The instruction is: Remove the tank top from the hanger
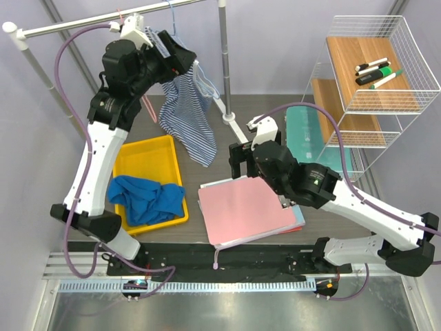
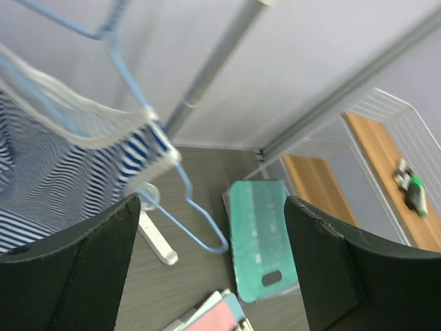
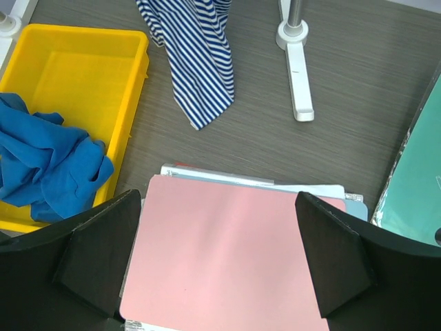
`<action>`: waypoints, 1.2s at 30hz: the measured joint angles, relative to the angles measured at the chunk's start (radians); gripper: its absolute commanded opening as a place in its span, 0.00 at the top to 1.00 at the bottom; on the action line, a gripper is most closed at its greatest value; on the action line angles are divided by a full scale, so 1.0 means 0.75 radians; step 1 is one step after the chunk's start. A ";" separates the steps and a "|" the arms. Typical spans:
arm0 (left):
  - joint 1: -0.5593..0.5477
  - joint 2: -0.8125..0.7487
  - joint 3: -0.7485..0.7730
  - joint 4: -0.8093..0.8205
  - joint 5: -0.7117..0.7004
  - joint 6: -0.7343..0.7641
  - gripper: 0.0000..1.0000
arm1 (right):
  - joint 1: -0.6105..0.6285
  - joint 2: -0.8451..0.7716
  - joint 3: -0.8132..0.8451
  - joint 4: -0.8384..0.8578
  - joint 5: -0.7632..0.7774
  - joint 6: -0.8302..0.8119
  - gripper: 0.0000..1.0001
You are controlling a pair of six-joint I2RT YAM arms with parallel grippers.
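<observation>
A blue-and-white striped tank top (image 1: 185, 114) hangs bunched from a light-blue wire hanger (image 1: 209, 86) on the white rail (image 1: 69, 26). In the left wrist view a white-edged strap (image 2: 96, 127) lies over the hanger's wire (image 2: 196, 207), with the striped cloth (image 2: 48, 172) at the left. My left gripper (image 1: 187, 61) is raised beside the hanger's shoulder, open and empty (image 2: 212, 203). My right gripper (image 1: 236, 162) is open and empty, well above the table, facing a pink folder (image 3: 227, 248). The top's lower tip (image 3: 196, 76) shows in the right wrist view.
A yellow bin (image 1: 148, 152) holds a blue cloth (image 1: 148, 196) at the front left. The pink folder (image 1: 244, 210) lies on a stack of papers. A teal board (image 1: 306, 134) lies right. The rack's post (image 1: 224, 55) and foot (image 3: 300, 89) stand behind. A wire shelf (image 1: 372, 69) holds markers.
</observation>
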 measured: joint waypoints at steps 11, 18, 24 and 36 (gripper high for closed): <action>0.174 0.104 -0.072 0.229 0.091 -0.082 0.27 | -0.008 -0.034 -0.054 0.075 -0.031 -0.067 0.00; 0.174 0.120 -0.109 0.329 0.104 -0.096 0.29 | -0.008 0.002 -0.054 0.087 -0.041 -0.095 0.00; 0.174 0.155 -0.121 0.384 0.101 -0.102 0.37 | -0.008 -0.011 -0.067 0.110 -0.041 -0.101 0.00; 0.174 0.296 -0.129 0.492 0.101 -0.104 0.48 | -0.009 -0.060 -0.090 0.113 -0.050 -0.100 0.00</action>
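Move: The right-hand shoulder strap of the striped tank top, on the blue hanger, is about 13 cm ahead of the left gripper, level with it sideways and some 6 cm lower. The hanger's neck stands roughly 6 cm left of that strap and 9 cm above it; the rack's right post is about 18 cm ahead of the left gripper and 14 cm to its right. From the right gripper the strap is roughly 30 cm ahead, 20 cm left and 13 cm up. Bring the left gripper forward some 12 cm to the striped top's right-hand strap: swing in quickly, forward and a touch left, ease off, then push on forward while sinking about 6 cm, so that the fingertips straddle the strap and the hanger's shoulder. Narrow the fingers steadily to about half open on the way, but don't shut them. ##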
